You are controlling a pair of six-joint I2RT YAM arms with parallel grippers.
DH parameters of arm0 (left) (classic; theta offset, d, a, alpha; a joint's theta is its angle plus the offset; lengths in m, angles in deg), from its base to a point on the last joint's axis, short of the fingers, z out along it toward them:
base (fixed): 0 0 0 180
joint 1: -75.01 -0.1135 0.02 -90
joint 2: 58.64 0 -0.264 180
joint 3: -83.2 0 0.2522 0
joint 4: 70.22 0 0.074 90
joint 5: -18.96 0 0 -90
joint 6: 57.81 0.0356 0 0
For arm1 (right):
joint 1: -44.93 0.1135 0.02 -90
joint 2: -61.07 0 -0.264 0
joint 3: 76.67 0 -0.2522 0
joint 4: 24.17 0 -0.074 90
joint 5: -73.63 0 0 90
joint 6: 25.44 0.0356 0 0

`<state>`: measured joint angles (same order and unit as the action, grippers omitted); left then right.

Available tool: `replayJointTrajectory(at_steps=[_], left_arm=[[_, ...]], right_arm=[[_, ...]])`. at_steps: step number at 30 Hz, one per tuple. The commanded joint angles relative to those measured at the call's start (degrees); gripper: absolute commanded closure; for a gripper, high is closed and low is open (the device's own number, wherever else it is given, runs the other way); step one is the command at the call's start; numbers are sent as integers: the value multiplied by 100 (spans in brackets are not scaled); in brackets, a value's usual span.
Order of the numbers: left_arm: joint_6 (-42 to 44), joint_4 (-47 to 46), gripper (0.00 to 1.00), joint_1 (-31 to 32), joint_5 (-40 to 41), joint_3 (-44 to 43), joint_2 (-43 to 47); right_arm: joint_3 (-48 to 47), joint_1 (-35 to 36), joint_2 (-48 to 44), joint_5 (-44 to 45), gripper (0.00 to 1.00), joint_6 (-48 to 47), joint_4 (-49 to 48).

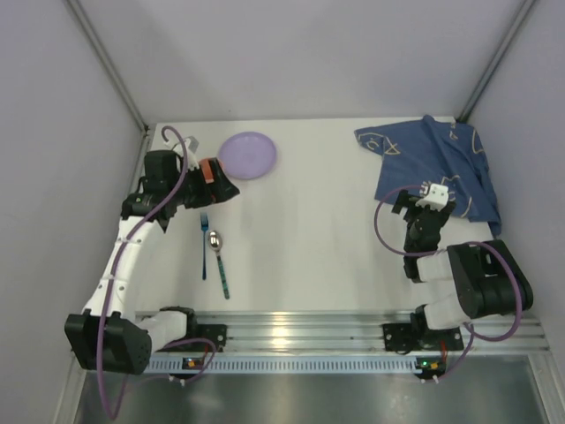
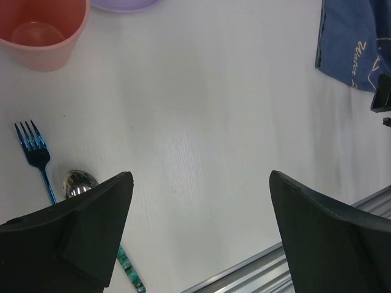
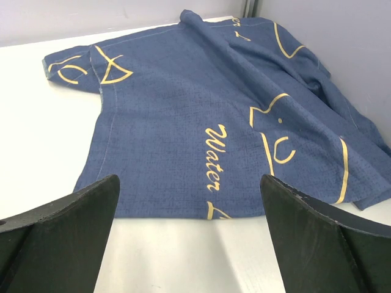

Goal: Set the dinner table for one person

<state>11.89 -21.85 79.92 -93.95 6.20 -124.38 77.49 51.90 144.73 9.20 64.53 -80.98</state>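
The white dinner table [image 1: 309, 221] carries a purple plate [image 1: 248, 155] at the back left. An orange cup [image 1: 208, 170] stands just left of the plate. A blue fork [image 1: 204, 243] and a spoon with a teal handle [image 1: 219, 262] lie side by side nearer the front. My left gripper [image 1: 222, 189] is open and empty, hovering by the cup and above the fork's tines. In the left wrist view the cup [image 2: 40, 30], fork [image 2: 35, 152] and spoon [image 2: 78, 183] lie left of the left gripper [image 2: 200, 180]. My right gripper [image 1: 417, 198] is open and empty at the near edge of a blue fish-print cloth [image 1: 437, 163].
The cloth [image 3: 201, 116] lies crumpled at the back right against the wall, filling the right wrist view ahead of the right gripper [image 3: 189, 183]. A metal rail [image 1: 291, 327] runs along the table's front edge. Grey walls stand on both sides and behind.
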Motion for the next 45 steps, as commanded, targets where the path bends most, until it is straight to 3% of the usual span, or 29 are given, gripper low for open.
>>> replayJointTrajectory(at_steps=[1,11,32,33,35,37,40,42,43,45], left_arm=[[-168,55,1,1,156,-171,140],[-466,915,1,1,1676,-451,500],[-783,1602,1,1,2204,-1876,632],[-783,1593,1,1,2239,-1885,606],[-809,1619,1,1,2430,-1946,553],[-836,1576,1,1,2450,-2016,527],[-862,1374,1,1,2476,-1912,666],[-941,1066,1,1,2502,-1763,781],[-1080,1004,1,1,2572,-1535,903],[-1737,908,1,-7,3010,-1253,1036]], right_arm=[[-40,-11,1,-95,0,-41,-151],[-32,-11,1,-86,0,-41,-150],[-41,7,-68,18,0,-93,-176],[-136,50,-217,-77,0,-93,75],[-565,208,-849,79,0,-312,1469],[-1759,366,-1262,89,0,-96,3388],[-3472,385,-1405,-401,0,467,4962],[-4359,376,-1353,-414,0,1519,5315],[-4521,315,-1204,-98,0,2916,5690],[-4829,18,-940,-810,0,3404,5896]])
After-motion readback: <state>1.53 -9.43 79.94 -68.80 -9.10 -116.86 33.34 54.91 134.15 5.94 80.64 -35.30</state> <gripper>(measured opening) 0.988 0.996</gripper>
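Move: The pink cup stands about 10 cm ahead of the left hand and 7 cm to its left, some 18 cm below. The purple plate's middle is about 20 cm ahead and 2 cm right. The fork lies about 6 cm back and 10 cm left, the spoon about 10 cm back and 6 cm left, both well below. From the right hand, the blue napkin's middle is some 13 cm ahead, 6 cm right and 11 cm down. Climbing clear of the table, the left hand first slides left, then rises about 10 cm and ends some 7 cm farther left, turning about 25 degrees counter-clockwise, open and empty. The right hand waits low, then late on shoots up over 20 cm, also going forward over the napkin and somewhat left, rolling left side up and tipping its fingers upward, still wide open. ##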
